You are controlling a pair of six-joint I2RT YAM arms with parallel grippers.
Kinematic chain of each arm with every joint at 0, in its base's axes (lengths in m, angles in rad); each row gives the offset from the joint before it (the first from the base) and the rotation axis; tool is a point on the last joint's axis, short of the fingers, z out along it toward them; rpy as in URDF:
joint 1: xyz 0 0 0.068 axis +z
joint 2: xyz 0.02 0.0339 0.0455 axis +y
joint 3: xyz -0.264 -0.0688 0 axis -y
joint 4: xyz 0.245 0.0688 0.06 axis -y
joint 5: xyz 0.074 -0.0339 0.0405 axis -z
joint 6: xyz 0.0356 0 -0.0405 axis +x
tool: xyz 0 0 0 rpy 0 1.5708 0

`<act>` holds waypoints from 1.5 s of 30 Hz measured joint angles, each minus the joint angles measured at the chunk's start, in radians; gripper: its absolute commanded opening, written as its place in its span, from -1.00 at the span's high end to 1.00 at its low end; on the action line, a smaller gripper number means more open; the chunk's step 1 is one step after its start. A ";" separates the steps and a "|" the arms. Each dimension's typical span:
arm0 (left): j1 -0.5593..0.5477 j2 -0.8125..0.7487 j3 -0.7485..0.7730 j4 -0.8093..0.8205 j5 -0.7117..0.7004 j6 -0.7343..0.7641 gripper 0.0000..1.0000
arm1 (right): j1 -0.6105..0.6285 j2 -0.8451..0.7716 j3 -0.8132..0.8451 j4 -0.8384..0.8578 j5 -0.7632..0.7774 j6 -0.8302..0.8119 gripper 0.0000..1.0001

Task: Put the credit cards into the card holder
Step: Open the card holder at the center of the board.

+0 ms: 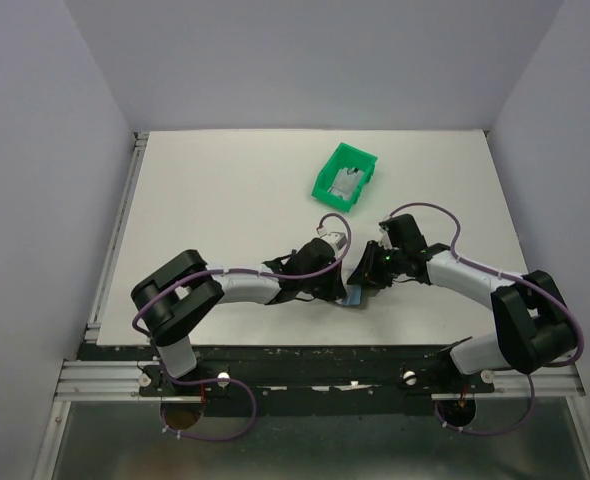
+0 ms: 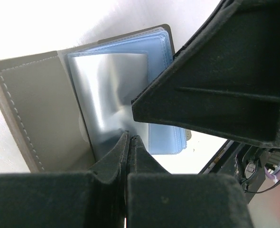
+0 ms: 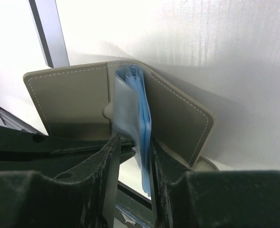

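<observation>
The card holder (image 1: 353,296) stands open between my two grippers, near the table's front edge. Its grey-brown cover (image 2: 35,109) is spread wide, and light blue sleeves (image 3: 142,109) fan out inside. My left gripper (image 2: 129,137) is shut on the lower edge of a silvery clear sleeve (image 2: 111,90). My right gripper (image 3: 134,142) straddles the blue sleeves with its jaws apart, and there is a gap on the left side. In the top view the left gripper (image 1: 341,284) and right gripper (image 1: 367,270) almost touch. Whitish credit cards (image 1: 347,184) lie in the green bin.
The green plastic bin (image 1: 327,186) sits at the middle back of the white table. Grey walls close in the left, right and far sides. A black rail (image 1: 315,355) runs along the near edge by the arm bases.
</observation>
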 measured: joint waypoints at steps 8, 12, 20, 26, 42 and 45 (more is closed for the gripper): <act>0.000 0.005 -0.006 0.004 -0.002 -0.021 1.00 | 0.000 -0.023 -0.002 0.000 0.000 0.000 0.52; 0.000 0.005 -0.008 0.002 -0.005 -0.026 1.00 | 0.000 -0.025 -0.009 0.000 0.001 0.000 0.65; 0.000 0.004 -0.013 0.000 -0.013 -0.032 1.00 | 0.000 -0.027 -0.014 0.000 0.004 -0.001 0.84; 0.014 -0.006 -0.026 -0.008 -0.027 -0.035 1.00 | 0.000 -0.029 -0.016 -0.001 0.005 -0.001 0.84; 0.135 -0.173 -0.094 -0.116 -0.084 -0.011 1.00 | 0.000 -0.034 -0.018 -0.001 0.005 -0.008 0.95; 0.156 -0.217 -0.094 -0.141 -0.102 -0.008 1.00 | 0.000 -0.034 -0.018 -0.001 0.005 -0.008 0.94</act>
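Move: The open card holder lies under the left hand: its middle is roughly 3 cm ahead and 2 cm below, with the closed fingertips on the left face of its sleeves. Its left cover is some 4 cm ahead and 4 cm left of that hand; the striped card lies about 9 cm ahead and 11 cm left. From the right hand, the sleeves are between its open fingers, about 1 cm ahead and 1 cm left; the holder's middle is about 1 cm ahead and 2 cm left. Holding almost in place at first, the left hand sinks about 1 cm with its shut fingertips at the clear sleeve, while the right hand stays put and closes on the remaining blue sleeves. Then the left sweeps left about 7 cm and forward over 4 cm, away from the right hand, turning some 15 degrees counter-clockwise and finally rising clear of the holder towards the striped card. ##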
